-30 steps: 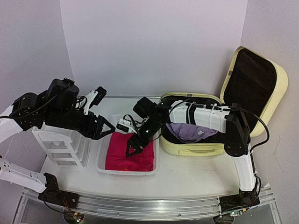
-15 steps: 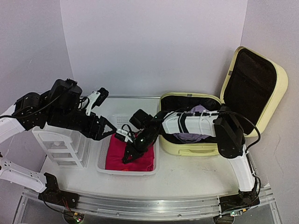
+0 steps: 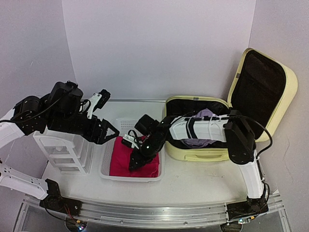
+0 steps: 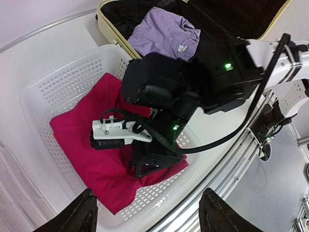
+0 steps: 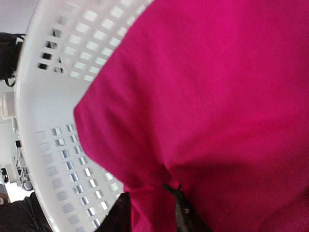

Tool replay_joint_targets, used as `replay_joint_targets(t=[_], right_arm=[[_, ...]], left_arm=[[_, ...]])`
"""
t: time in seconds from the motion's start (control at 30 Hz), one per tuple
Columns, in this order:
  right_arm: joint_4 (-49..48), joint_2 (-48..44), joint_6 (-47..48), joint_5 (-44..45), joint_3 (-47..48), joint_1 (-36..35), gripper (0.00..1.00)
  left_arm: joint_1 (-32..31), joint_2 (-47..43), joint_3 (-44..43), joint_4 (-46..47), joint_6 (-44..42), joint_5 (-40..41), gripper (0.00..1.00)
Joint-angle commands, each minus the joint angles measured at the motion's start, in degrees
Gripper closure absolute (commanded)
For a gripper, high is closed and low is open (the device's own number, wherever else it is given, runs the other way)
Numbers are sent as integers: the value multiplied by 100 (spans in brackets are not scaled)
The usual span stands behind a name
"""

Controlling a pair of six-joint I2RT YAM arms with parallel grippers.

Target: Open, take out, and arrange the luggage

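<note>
The luggage (image 3: 203, 153) lies open at the right, its pale yellow lid (image 3: 285, 96) standing up, with a purple garment (image 4: 161, 34) folded inside. A magenta cloth (image 3: 120, 159) lies in the white mesh basket (image 3: 130, 177). My right gripper (image 3: 133, 166) reaches down into the basket near the middle of the cloth's front edge. In the right wrist view its fingertips pinch a puckered fold of the magenta cloth (image 5: 217, 72). My left gripper (image 3: 108, 133) hovers open above the basket's left side, with nothing between its fingers.
A white drawer organizer (image 3: 65, 152) stands left of the basket, under the left arm. The right arm stretches from the luggage across to the basket. The table's metal front rail (image 3: 154, 212) runs just beyond the basket's near rim.
My right gripper has dropped onto the magenta cloth, shifted toward its front edge, and closed from wide open onto a fold. The left arm has barely moved.
</note>
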State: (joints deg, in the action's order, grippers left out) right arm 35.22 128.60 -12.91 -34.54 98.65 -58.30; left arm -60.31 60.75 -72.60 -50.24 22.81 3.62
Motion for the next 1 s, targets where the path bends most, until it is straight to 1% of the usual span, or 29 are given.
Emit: replay_joint_targets(t=[0.0, 0.03, 0.07, 0.1, 0.13, 0.17, 0.2, 0.23, 0.3, 0.43, 0.5, 0.6, 0.7, 0.83, 0.97], right_arm=[[11, -1438, 106, 661, -20, 41, 56], [37, -1657, 164, 870, -85, 47, 46], [64, -1866, 229, 1100, -168, 52, 35], [83, -2065, 281, 1403, -279, 61, 25], [96, -2331, 341, 1730, -396, 69, 12], [119, -2492, 367, 2132, -520, 96, 3], [177, -2651, 363, 2580, -603, 137, 2], [233, -2785, 307, 2798, -686, 225, 2], [370, -3008, 240, 2931, -814, 490, 2], [525, -3368, 182, 3238, -1178, 1214, 2], [674, -3355, 405, 3509, -1256, 1572, 2], [1152, -2950, 896, 3983, -993, 1862, 2], [1446, -2392, 1059, 4123, -633, 2102, 2], [1684, -1594, 1069, 3970, -121, 2313, 2], [1987, -892, 1001, 3837, 439, 2323, 8]], left_arm=[[9, -184, 22, 287, -7, 315, 26], [11, -198, 14, 295, -25, 362, 26], [11, -201, 5, 308, -54, 396, 26], [11, -204, -6, 313, -75, 442, 25], [11, -212, -13, 321, -87, 521, 25], [10, -220, -10, 322, -92, 597, 25], [11, -248, -13, 322, -100, 675, 25], [11, -274, -10, 336, -113, 760, 24], [11, -341, -13, 342, -104, 1010, 23], [11, -528, 32, 517, -246, 1610, 14], [11, -566, 59, 711, -480, 1858, 10], [20, -422, 43, 1156, -984, 2272, 6], [20, -2, -288, 1367, -1371, 2527, 4], [20, 711, -885, 1335, -1761, 2331, 4], [31, 1296, -1442, 988, -1925, 2416, 4]])
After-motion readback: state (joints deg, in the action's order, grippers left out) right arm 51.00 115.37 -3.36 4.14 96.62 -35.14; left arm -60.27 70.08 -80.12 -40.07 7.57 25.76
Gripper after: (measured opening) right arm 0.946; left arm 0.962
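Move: The purple shirt in the open suitcase lies about 33 cm to the right of the right hand and 19 cm ahead, roughly level with it. The pink shirt is just under those fingers, its middle about 5 cm ahead; the basket holding it has its middle some 8 cm ahead. The suitcase's lower shell centres about 37 cm right and 20 cm ahead. From the left hand the purple shirt is about 23 cm ahead, 35 cm right and 26 cm below. Up first, the right hand opens wide, lets go of the pink shirt and climbs about 18 cm clear of the basket, then arcs forward and right over the suitcase rim and sinks towards the left part of the purple shirt, turning to point steeply down. The empty left hand advances about 8 cm, rising 5 cm, tips up and opens wider. ##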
